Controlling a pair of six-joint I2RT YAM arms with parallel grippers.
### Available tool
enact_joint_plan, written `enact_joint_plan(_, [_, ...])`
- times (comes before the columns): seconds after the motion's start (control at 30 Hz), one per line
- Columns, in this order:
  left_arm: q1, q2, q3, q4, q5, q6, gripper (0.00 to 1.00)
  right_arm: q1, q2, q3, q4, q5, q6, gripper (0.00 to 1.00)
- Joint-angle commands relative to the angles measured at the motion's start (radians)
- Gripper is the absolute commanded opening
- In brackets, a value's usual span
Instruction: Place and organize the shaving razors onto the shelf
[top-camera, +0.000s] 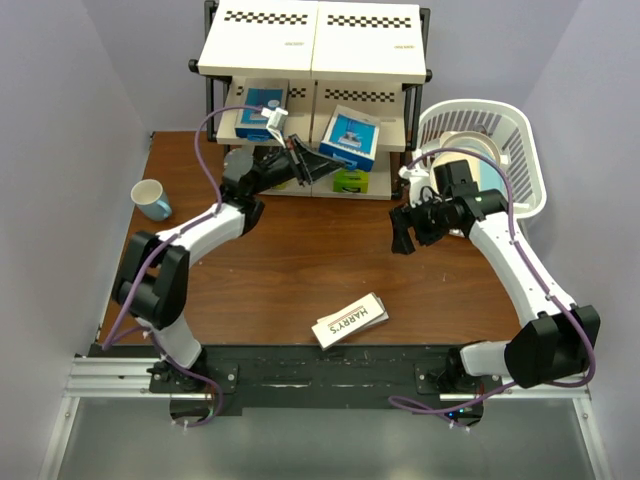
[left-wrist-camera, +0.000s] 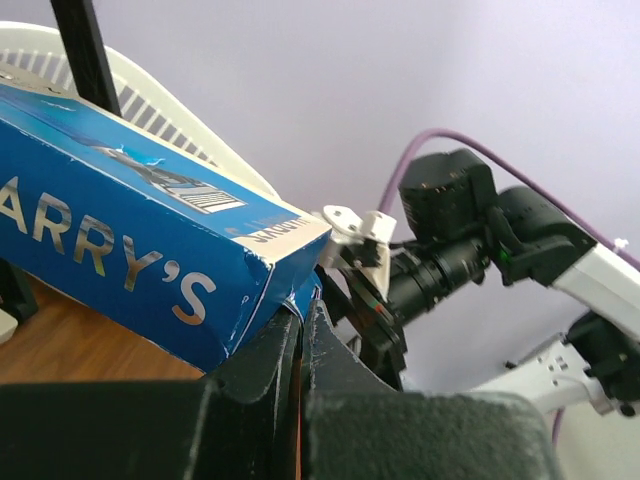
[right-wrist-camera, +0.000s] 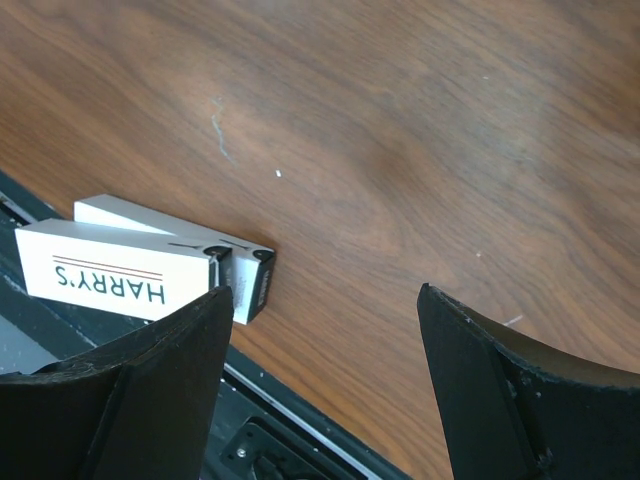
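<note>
The shelf (top-camera: 310, 40) stands at the back of the table. On its middle board are two blue-and-white razor boxes, one at the left (top-camera: 262, 108) and one leaning at the right (top-camera: 350, 137). A lime-green box end (top-camera: 352, 181) shows on the bottom board. My left gripper (top-camera: 322, 168) (left-wrist-camera: 300, 310) is shut, its tips touching the lower corner of a blue HARRY'S box (left-wrist-camera: 130, 250). Two white HARRY'S boxes (top-camera: 350, 320) (right-wrist-camera: 110, 275) lie together near the table's front edge. My right gripper (top-camera: 403, 243) (right-wrist-camera: 325, 292) hangs open over bare wood to their right.
A white plastic basket (top-camera: 520, 140) (left-wrist-camera: 150, 100) holding a plate stands right of the shelf. A blue-and-white mug (top-camera: 150, 198) sits at the table's left edge. The black base rail (top-camera: 320, 365) runs along the front.
</note>
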Motion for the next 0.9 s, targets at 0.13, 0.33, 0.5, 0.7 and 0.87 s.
enact_joint_plan(0.13, [-0.021, 0.169, 0.212, -0.051, -0.177, -0.016, 0.00, -0.044, -0.026, 0.003, -0.020, 0.020, -0.023, 0.79])
enact_joint_plan(0.33, [-0.021, 0.264, 0.273, -0.127, -0.213, -0.039, 0.00, -0.071, -0.022, -0.014, -0.010, 0.014, -0.017, 0.79])
enact_joint_plan(0.5, [-0.021, 0.330, 0.324, -0.157, -0.229, -0.054, 0.00, -0.088, -0.008, -0.023, -0.006, -0.009, -0.004, 0.79])
enact_joint_plan(0.7, [-0.017, 0.392, 0.407, -0.209, -0.247, -0.047, 0.00, -0.097, 0.026, -0.026, 0.005, -0.020, 0.006, 0.79])
enact_joint_plan(0.87, [-0.012, 0.446, 0.479, -0.262, -0.255, -0.036, 0.00, -0.102, 0.052, -0.015, 0.009, -0.029, 0.009, 0.79])
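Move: The left hand holds the blue Harry's box by its near end. It is bound for the right half of the middle shelf, whose middle lies about 20 cm ahead of that hand, 6 cm right and 6 cm below. The other blue box is level with this spot, roughly 20 cm to its left; the green-topped box is on the bottom shelf about 13 cm beneath it. From the right hand the spot lies some 28 cm ahead, 11 cm left and 9 cm up. Carrying the pinched blue box into the right half of the middle shelf, the left hand goes forward about 13 cm, easing a little right and sinking 7 cm before running on level. The wrist tips the box's far end down some 15 degrees and turns it 10 degrees counter-clockwise; the fingers stay shut. The open, empty right hand drifts 2–3 cm right and slightly down. ##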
